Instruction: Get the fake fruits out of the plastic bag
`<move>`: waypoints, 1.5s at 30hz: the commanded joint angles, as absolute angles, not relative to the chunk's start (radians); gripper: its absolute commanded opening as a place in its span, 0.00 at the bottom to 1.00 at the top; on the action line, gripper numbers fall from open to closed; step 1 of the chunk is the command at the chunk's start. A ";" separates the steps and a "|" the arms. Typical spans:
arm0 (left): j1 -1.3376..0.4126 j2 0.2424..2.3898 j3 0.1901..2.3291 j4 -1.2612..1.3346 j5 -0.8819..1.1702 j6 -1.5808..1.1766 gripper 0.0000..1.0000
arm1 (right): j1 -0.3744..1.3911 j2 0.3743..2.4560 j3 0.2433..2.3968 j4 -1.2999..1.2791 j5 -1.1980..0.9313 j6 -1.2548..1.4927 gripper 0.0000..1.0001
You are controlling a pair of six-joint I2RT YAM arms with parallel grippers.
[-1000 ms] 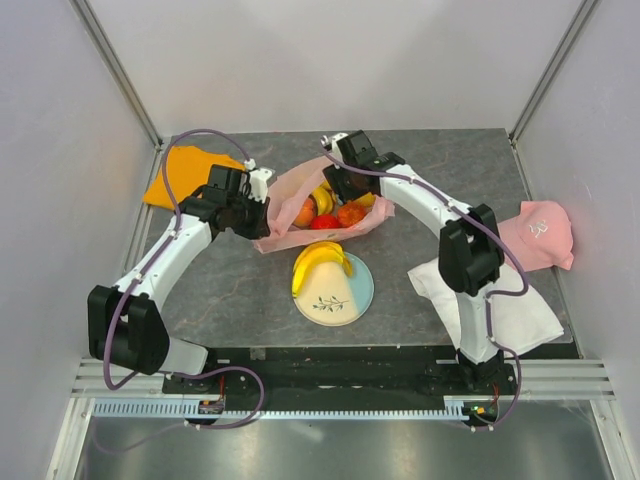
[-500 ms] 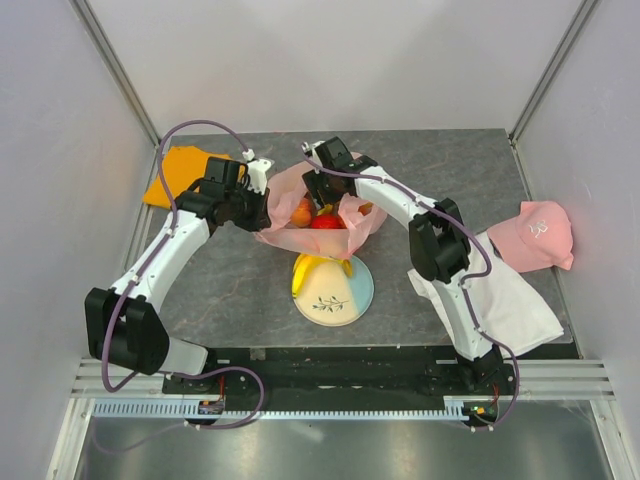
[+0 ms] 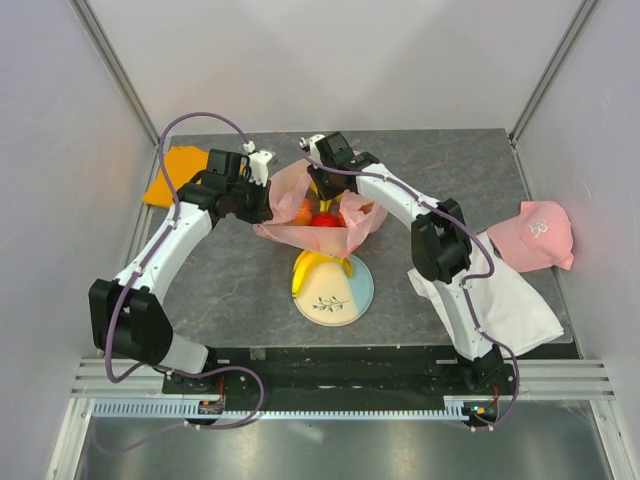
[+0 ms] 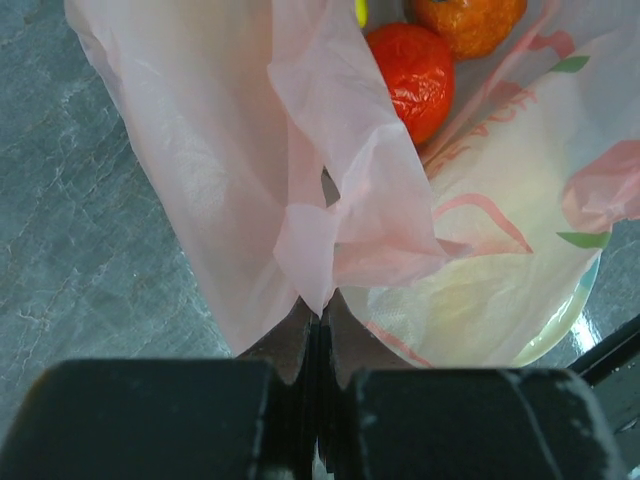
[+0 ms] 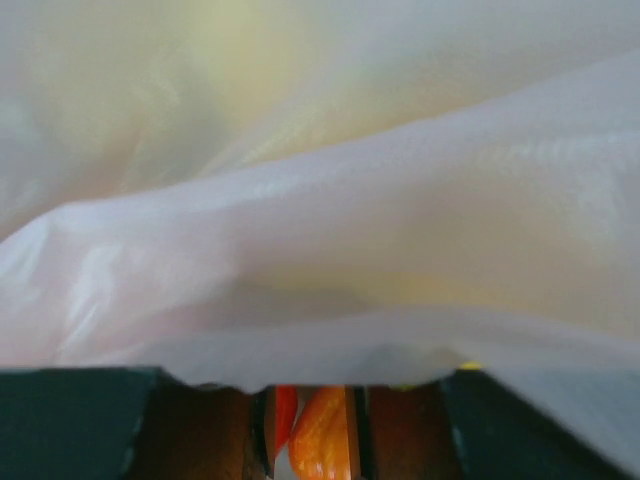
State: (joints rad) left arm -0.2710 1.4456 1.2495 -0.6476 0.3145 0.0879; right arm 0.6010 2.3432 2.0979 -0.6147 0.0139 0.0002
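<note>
The pink plastic bag (image 3: 352, 222) stands bunched at the table's middle. Inside it I see a red fruit (image 3: 322, 221) and an orange-peach fruit (image 3: 303, 211). My left gripper (image 3: 266, 196) is shut on the bag's left rim. The left wrist view shows the film (image 4: 330, 200) pinched at my left gripper (image 4: 320, 308), with the red fruit (image 4: 412, 78) and an orange fruit (image 4: 470, 18) beyond. My right gripper (image 3: 325, 178) is inside the bag's open mouth, among the fruits. In the right wrist view, film (image 5: 320, 200) drapes over my right gripper (image 5: 308, 395) and hides its tips. Its jaws stand slightly apart, with an orange fruit (image 5: 322, 435) showing between them. A yellow banana bunch (image 3: 318, 266) lies on the plate.
A round pale plate (image 3: 358, 297) lies in front of the bag, and the bag's near edge overlaps the bananas. A folded orange cloth (image 3: 180, 170) lies at the back left. A pink cap (image 3: 540, 232) and a white cloth (image 3: 515, 305) lie at the right.
My right gripper has moved left and lower inside the bag. The bag has bunched up higher, and its near edge now covers the bananas' top. My left gripper has shifted slightly away, still holding the rim.
</note>
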 commanded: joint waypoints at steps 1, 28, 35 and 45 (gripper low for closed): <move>-0.275 1.474 1.331 -0.591 0.288 0.032 0.02 | 0.600 2.146 2.056 -0.607 -0.021 -0.089 0.00; -0.275 1.493 1.420 -0.491 0.258 -0.008 0.02 | 0.604 1.370 1.652 -1.066 -0.478 -0.420 0.00; -0.275 1.476 1.413 -0.489 0.285 -0.002 0.02 | 0.719 1.361 1.407 -1.121 -0.611 -0.546 0.00; -0.275 1.407 1.355 -0.503 0.302 0.072 0.01 | 0.745 1.506 1.250 -0.853 -0.541 -0.488 0.00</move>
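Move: The right hand, inside the bag, already holds the second banana. The plate's middle lies some 28 cm straight back from this hand and about 5 cm lower. The first banana on it is roughly 20 cm back; the red fruit is about 8 cm back and the orange fruit 5 cm back and 4 cm left. From the left hand, pinching the bag's rim, the plate is about 15 cm back, 16 cm right and 13 cm below. Up and back out of the bag, the right hand carries the banana in an arc about 20 cm high, drawing back some 30 cm and drifting right, then sinks over the near right of the plate, turning nearly 50 degrees counter-clockwise with its grip kept. The left hand keeps its pinch on the rim, moving it forward and up. ##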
